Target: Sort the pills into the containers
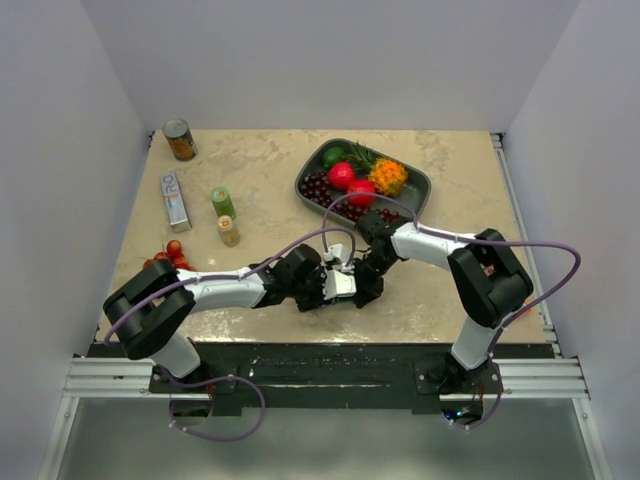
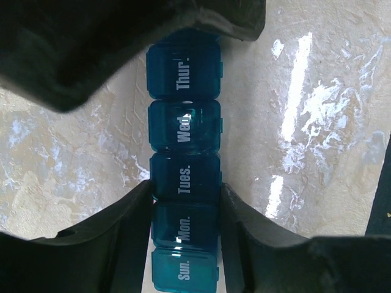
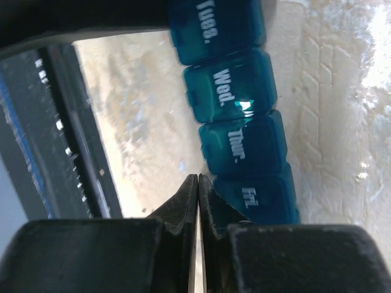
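Note:
The containers (image 2: 183, 122) are a teal-blue strip of lidded day compartments lying on the marbled tabletop, lids closed. My left gripper (image 2: 185, 190) is shut on the strip, one finger on each long side around the Mon. and Tues. compartments. In the right wrist view the containers (image 3: 235, 91) run from Tues. to Fri. My right gripper (image 3: 198, 178) is shut with nothing between its fingertips, which sit just beside the Fri. compartment's edge. Overhead, both grippers meet near the table's front middle (image 1: 345, 283). The pills show as tan pieces in a small clear bottle (image 1: 229, 232) at the left.
A grey tray (image 1: 418, 188) holding fruit stands at the back right. A small green bottle (image 1: 222, 202), a flat box (image 1: 175, 200) and a can (image 1: 179, 140) stand at the left. Red fruit (image 1: 170, 255) lies near the left edge. The black front rail (image 3: 61, 152) runs close by.

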{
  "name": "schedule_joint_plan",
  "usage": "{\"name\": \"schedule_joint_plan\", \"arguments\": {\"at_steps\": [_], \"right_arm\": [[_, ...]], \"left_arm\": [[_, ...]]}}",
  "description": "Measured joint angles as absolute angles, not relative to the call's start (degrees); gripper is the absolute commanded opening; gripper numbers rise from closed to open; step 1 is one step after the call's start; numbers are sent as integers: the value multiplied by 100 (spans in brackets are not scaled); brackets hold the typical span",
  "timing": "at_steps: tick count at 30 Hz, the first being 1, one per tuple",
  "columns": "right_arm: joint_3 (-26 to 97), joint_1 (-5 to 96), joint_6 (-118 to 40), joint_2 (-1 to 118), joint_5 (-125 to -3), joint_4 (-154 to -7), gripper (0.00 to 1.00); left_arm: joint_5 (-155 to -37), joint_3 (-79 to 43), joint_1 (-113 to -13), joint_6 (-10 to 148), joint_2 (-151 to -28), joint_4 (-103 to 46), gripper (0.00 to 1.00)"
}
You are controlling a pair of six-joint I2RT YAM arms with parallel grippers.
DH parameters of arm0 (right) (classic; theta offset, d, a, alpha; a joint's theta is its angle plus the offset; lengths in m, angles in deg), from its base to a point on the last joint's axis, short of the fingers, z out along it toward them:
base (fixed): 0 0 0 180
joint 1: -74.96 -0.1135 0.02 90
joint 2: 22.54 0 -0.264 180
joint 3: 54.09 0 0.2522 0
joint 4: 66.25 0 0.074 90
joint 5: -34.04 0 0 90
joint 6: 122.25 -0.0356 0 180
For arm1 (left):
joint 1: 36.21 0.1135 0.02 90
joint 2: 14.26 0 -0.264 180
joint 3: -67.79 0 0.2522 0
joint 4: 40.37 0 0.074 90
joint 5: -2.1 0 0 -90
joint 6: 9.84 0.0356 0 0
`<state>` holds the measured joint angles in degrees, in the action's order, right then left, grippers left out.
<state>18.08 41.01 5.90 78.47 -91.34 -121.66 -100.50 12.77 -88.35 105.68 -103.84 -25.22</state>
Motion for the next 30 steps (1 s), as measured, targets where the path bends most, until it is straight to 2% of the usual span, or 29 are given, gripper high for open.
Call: {"name": "schedule_joint_plan", "arguments": {"at_steps": [9,16,18,19,20,24,25,26,27,28,29,30], "right_arm": [[2425,4499,1388,7155,-9639,-12968,9],[2355,4669,1300,7006,-9724,-12784,11],[2221,4671,1209,7006,-9711,-12673,13],[2175,4682,1165,7006,-9704,-12649,13],[2145,4706,1125,7006,-9706,-12623,15],[2136,5021,1031,6951,-9750,-12537,24],[2136,5148,1023,6886,-9752,-12535,26],[2136,5261,1012,6794,-9750,-12531,29],[2136,5375,999,6680,-9748,-12526,31],[2136,5458,990,6556,-9739,-12520,36],[2134,5530,979,6390,-9722,-12511,38],[2134,5583,970,6219,-9698,-12511,41]], "left_arm": [[-10112,1260,-8850,10566,-10384,-2482,0],[-10090,1234,-8848,10511,-10389,-2441,1],[-10068,1227,-8848,10472,-10389,-2432,9],[-10053,1223,-8848,10452,-10389,-2430,26],[-10020,1223,-8848,10417,-10389,-2430,33],[-9816,1144,-8848,10212,-10389,-2338,53],[-9777,1105,-8848,10168,-10386,-2288,64],[-9747,1067,-8846,10144,-10382,-2249,71],[-9703,1013,-8846,10048,-10369,-2198,74],[-9683,980,-8846,10035,-10332,-2179,83],[-9659,952,-8846,9965,-10260,-2144,86],[-9646,932,-8846,9910,-10150,-2122,93]]}}
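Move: My left fingers straddle the pill organizer at Mon./Tues.; its middle is about 4 cm to the right, 1 cm ahead and 1 cm below. My right fingertips, nearly shut, are at the near edge of the Fri. lid, the organizer's middle about 4 cm to their left, level fore and aft, 1 cm below. The fruit tray is centred some 21 cm ahead of my right hand; the pill bottle stands about 14 cm ahead and 17 cm left of my left hand. I lift my right fingertips off the Fri. lid, up about 7 cm and slightly forward, sink a little, then carry them up, forward and right, clear of the Sat. end towards the tray, parting the fingers partway. My left hand keeps its hold on the organizer until late, then opens wider to let go, turning slightly counter-clockwise and rising about 2 cm. ##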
